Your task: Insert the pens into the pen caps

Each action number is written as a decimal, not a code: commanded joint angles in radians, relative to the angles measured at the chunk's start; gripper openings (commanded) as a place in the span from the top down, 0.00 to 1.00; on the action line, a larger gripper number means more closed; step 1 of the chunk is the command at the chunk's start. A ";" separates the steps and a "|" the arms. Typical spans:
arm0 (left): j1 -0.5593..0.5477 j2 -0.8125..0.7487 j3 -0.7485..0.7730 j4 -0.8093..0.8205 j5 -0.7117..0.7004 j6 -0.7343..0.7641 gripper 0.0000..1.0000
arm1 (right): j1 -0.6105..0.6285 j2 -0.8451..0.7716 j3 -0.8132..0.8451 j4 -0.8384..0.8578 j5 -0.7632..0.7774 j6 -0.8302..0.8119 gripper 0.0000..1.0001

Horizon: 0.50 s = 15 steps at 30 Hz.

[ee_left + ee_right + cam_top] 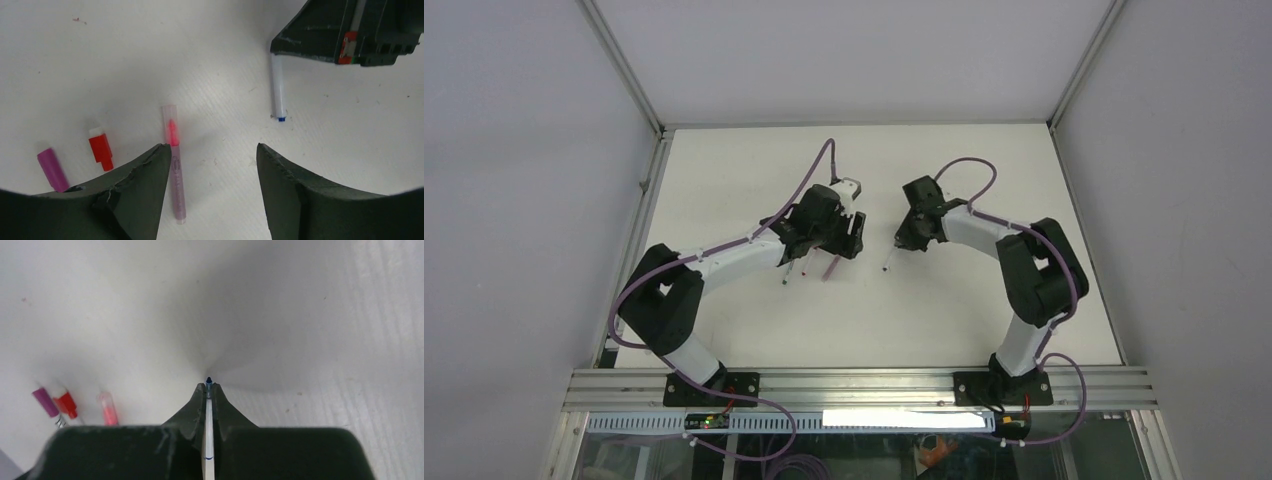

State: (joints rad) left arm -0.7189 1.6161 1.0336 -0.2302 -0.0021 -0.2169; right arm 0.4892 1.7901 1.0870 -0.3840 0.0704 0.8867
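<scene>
My right gripper [208, 386] is shut on a thin white pen [208, 412] whose blue tip pokes out past the fingertips. From above, that pen [888, 260] slants down from the right gripper [902, 243] toward the table. My left gripper [211, 150] hangs open over the table, holding nothing. A pink pen [175, 175] with a clear end lies on the table just inside its left finger [145, 185]. Left of it lie a short red piece with a white end [101, 149] and a magenta pen cap [52, 169]. The blue-tipped pen [278, 90] shows at upper right.
Both grippers meet near the middle of the white table [984, 300], the left gripper [829, 250] just left of the right one. Walls and a metal frame enclose the table. The arm bases sit on the rail [864, 385] at the near edge.
</scene>
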 commanded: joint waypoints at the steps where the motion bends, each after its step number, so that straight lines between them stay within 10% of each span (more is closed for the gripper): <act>1: 0.001 0.003 0.005 0.227 0.078 0.011 0.36 | 0.000 -0.141 -0.024 0.203 -0.118 -0.014 1.00; 15: -0.002 0.076 0.054 0.361 0.226 -0.052 0.36 | 0.000 -0.286 -0.039 0.230 -0.158 -0.022 1.00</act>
State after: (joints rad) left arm -0.7189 1.7008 1.0542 0.0307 0.1658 -0.2447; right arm 0.4892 1.5276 1.0447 -0.1947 -0.0681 0.8749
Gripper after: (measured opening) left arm 0.639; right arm 0.016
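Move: The uncapped pen, held by one end in the right hand, has its middle about 8 cm right of the open left hand, level fore and aft and 5 cm lower. The pink capped pen lies some 4 cm back and 4 cm left of the left hand, the red-capped pen 3 cm back and 9 cm left, both 7 cm below. From the right hand, the left fingers wait 9 cm left, 3 cm back and 5 cm higher. Right hand lifts the still-pinched pen about 12 cm, drifting left; open left hand slides 6 cm right towards it. ##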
